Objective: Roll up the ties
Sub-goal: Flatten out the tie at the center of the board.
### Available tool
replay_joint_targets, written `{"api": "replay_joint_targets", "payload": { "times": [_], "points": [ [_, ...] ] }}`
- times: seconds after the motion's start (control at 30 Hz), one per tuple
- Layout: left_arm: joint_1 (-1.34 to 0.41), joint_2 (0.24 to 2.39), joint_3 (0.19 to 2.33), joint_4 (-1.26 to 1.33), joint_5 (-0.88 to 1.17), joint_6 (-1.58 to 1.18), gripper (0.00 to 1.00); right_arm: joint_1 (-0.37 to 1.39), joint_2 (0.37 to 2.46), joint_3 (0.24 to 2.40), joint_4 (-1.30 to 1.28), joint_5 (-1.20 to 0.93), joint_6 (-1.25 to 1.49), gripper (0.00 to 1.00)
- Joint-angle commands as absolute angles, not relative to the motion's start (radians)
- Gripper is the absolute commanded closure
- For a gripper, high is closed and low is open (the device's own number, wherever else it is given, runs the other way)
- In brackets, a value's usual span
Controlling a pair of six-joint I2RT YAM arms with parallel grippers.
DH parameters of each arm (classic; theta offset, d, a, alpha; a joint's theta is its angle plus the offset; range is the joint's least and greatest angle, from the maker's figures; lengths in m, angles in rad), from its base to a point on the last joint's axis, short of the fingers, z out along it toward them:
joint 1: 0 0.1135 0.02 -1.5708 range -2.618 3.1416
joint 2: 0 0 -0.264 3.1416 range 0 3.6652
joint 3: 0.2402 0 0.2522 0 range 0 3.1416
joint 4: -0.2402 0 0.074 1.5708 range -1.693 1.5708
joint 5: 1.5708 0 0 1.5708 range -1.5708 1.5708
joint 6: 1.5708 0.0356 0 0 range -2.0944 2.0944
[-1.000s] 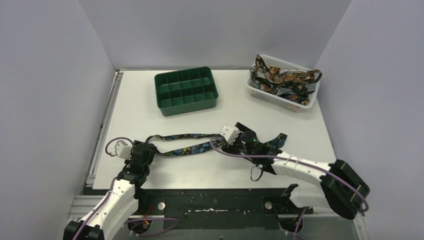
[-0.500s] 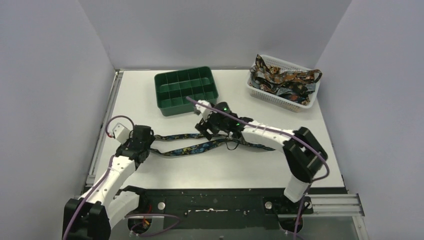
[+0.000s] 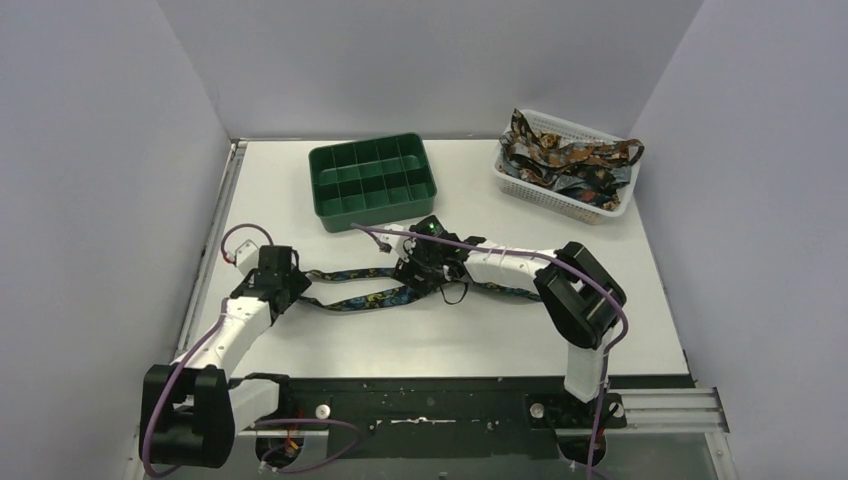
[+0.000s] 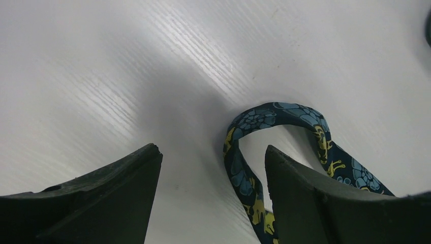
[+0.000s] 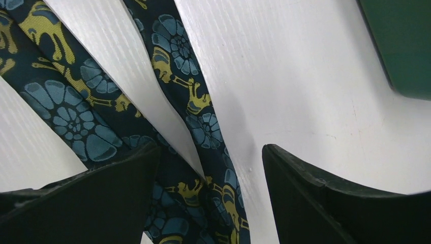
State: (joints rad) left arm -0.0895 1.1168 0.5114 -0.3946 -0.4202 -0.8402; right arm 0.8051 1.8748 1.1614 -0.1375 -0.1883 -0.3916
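One tie, dark navy with blue and yellow flowers, lies folded in two strands across the middle of the table. My left gripper is open at its left end. In the left wrist view the tie's folded loop lies just ahead of the open left gripper, with one strand running by the right finger. My right gripper is open, low over the tie's middle. In the right wrist view both strands meet between the open right gripper's fingers. More ties fill the basket.
A green compartment tray stands at the back centre, close behind my right gripper; its corner shows in the right wrist view. A white mesh basket sits at the back right. Walls close the table on three sides.
My right arm shifted a little to the left, over the tie. My left gripper stayed at the tie's left end. The tie's right part now lies straighter.
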Motion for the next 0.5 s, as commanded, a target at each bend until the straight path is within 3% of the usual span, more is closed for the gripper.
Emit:
{"api": "replay_joint_targets", "payload": {
  "times": [0.0, 0.23, 0.4, 0.47],
  "points": [
    [-0.082, 1.126, 0.553, -0.298, -0.372, -0.775, 0.28, 0.781, 1.849, 1.175, -0.114, -0.217, -0.403, 0.25],
    [-0.071, 1.204, 0.584, -0.270, -0.393, -0.732, 0.39, 0.728, 1.896, 1.165, -0.142, -0.164, -0.424, 0.36],
    [-0.069, 1.274, 0.605, -0.254, -0.367, -0.712, 0.55, 0.715, 1.881, 1.146, -0.092, -0.177, -0.436, 0.42],
    [-0.069, 1.285, 0.602, -0.234, -0.352, -0.701, 0.64, 0.716, 1.875, 1.138, -0.067, -0.200, -0.439, 0.52]
  ]
}}
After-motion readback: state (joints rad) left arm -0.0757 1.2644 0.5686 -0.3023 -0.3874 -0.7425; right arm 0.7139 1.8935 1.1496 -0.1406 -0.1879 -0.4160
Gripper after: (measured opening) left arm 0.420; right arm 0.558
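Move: The right hand goes for the tie's narrow strand by the crossing, about 3 cm ahead, 4 cm right and 3 cm below; the wide strand lies roughly 2 cm back, level sideways, the tail some 21 cm right and 2 cm back, and the green tray about 20 cm ahead and 6 cm left. The left hand's target, the loop at the tie's left end, lies about 4 cm ahead, 1 cm right and 3 cm below, with the tray some 22 cm ahead and 16 cm right. The right hand slides rightward and forward over the tie, about 4 cm in all, holding level at first and then sinking about a centimetre, while its fingers narrow from wide to roughly half open with the narrow strand between them. Meanwhile the left hand eases forward some 2.5 cm towards the loop at the tie's end, dipping slightly late on as its fingers draw in on both sides of the loop's near bend, neither hand yet shut on the cloth. ##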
